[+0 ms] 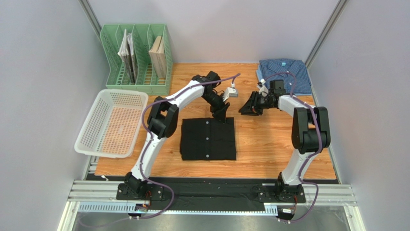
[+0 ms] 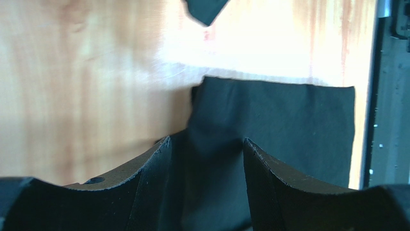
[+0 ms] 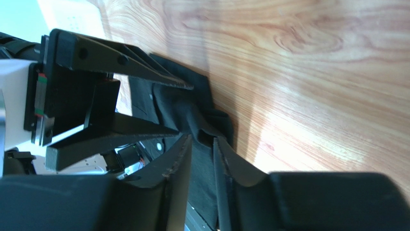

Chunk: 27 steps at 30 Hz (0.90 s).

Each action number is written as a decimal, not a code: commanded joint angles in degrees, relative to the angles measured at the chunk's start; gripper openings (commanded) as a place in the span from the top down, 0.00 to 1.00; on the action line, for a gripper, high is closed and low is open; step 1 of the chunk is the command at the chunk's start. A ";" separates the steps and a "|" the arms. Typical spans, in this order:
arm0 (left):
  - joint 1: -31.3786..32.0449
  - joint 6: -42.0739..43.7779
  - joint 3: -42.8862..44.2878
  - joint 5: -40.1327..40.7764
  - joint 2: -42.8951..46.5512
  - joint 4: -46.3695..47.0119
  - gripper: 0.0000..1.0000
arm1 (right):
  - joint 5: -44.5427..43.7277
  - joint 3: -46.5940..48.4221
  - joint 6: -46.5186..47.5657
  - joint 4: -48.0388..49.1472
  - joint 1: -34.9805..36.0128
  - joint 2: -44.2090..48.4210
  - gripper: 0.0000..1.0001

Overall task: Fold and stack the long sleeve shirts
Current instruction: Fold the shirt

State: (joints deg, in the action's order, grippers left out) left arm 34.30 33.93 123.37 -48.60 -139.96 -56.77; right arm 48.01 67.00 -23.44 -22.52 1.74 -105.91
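The black shirt (image 1: 208,139) lies folded into a rectangle at the table's middle, with small white buttons showing. The blue checked shirt (image 1: 284,72) lies folded at the far right corner. My left gripper (image 1: 222,114) stands at the black shirt's far edge. Its jaws are open and straddle a raised fold of the black cloth (image 2: 288,125). My right gripper (image 1: 243,110) sits at the shirt's far right corner. In the right wrist view its narrow jaws (image 3: 202,138) hold nothing yet, right next to the open left gripper (image 3: 185,108).
A green file rack (image 1: 137,57) with papers stands at the far left. A white perforated basket (image 1: 113,122) sits at the left edge. Bare wooden table (image 1: 269,144) lies right of the black shirt. Grey walls close in both sides.
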 commanded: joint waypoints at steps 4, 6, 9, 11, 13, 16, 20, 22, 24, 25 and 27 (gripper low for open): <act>1.47 2.36 1.96 -7.21 -1.01 -4.12 0.42 | -0.46 -1.08 -2.22 2.75 0.20 -3.68 0.78; 1.47 4.55 2.40 -9.57 -1.45 -6.32 0.56 | -0.20 -1.26 -2.84 3.53 0.20 -4.30 0.81; 1.38 5.88 1.35 -10.81 -0.32 -7.30 0.89 | 0.15 -1.52 -3.10 3.98 0.90 -5.19 0.84; 1.29 8.25 -0.58 -11.34 1.26 -7.21 1.00 | 0.33 -1.70 -3.19 4.42 1.42 -5.62 0.86; 0.94 9.83 -4.60 -12.31 4.77 -4.07 1.00 | 1.03 -1.79 -3.80 4.94 2.21 -5.97 0.87; 0.33 12.20 -10.32 -13.80 9.61 0.16 1.00 | 2.70 -2.14 -5.03 6.35 3.62 -5.72 0.91; 0.15 22.37 -13.59 -15.29 13.48 0.00 1.00 | 4.02 -2.23 -6.35 7.14 5.99 -5.01 0.94; -0.11 25.47 -16.14 -16.52 14.62 0.52 1.00 | 4.20 -2.40 -6.79 7.41 7.40 -4.48 0.94; -0.38 27.76 -19.46 -17.75 16.82 2.01 1.00 | 4.55 -2.40 -7.06 7.41 8.45 -4.57 0.95; -0.47 28.03 -20.35 -18.02 17.35 3.15 1.00 | 4.55 -2.32 -7.23 7.32 8.81 -4.57 0.95; -0.47 29.43 -22.02 -18.11 18.32 3.25 1.00 | 4.64 -2.23 -7.32 6.88 9.77 -4.83 0.95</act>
State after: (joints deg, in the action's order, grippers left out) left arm 34.28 54.50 104.12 -61.36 -126.02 -56.86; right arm 50.70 64.79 -29.15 -17.26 9.96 -111.66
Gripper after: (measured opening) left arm 0.014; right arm 0.053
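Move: The left gripper hangs open over the black shirt's far edge. The spot to pinch is about 3 cm back, 1 cm right and 1 cm below; the shirt's far right corner is about 5 cm right, level with the hand fore and aft, and the top button some 7 cm left and 2 cm back. From the right gripper, that corner lies about 4 cm left, 2 cm back and 4 cm down. Draw the left gripper back about 3 cm along the shirt, shut its fingers on the cloth near the far edge, then keep pulling back and lift some 4 cm, turning the wrist about 20 degrees, partly clockwise. Meanwhile sink the right gripper some 4 cm, then sweep it left and back to the far right corner while closing its fingers; whether they touch can't be told. ##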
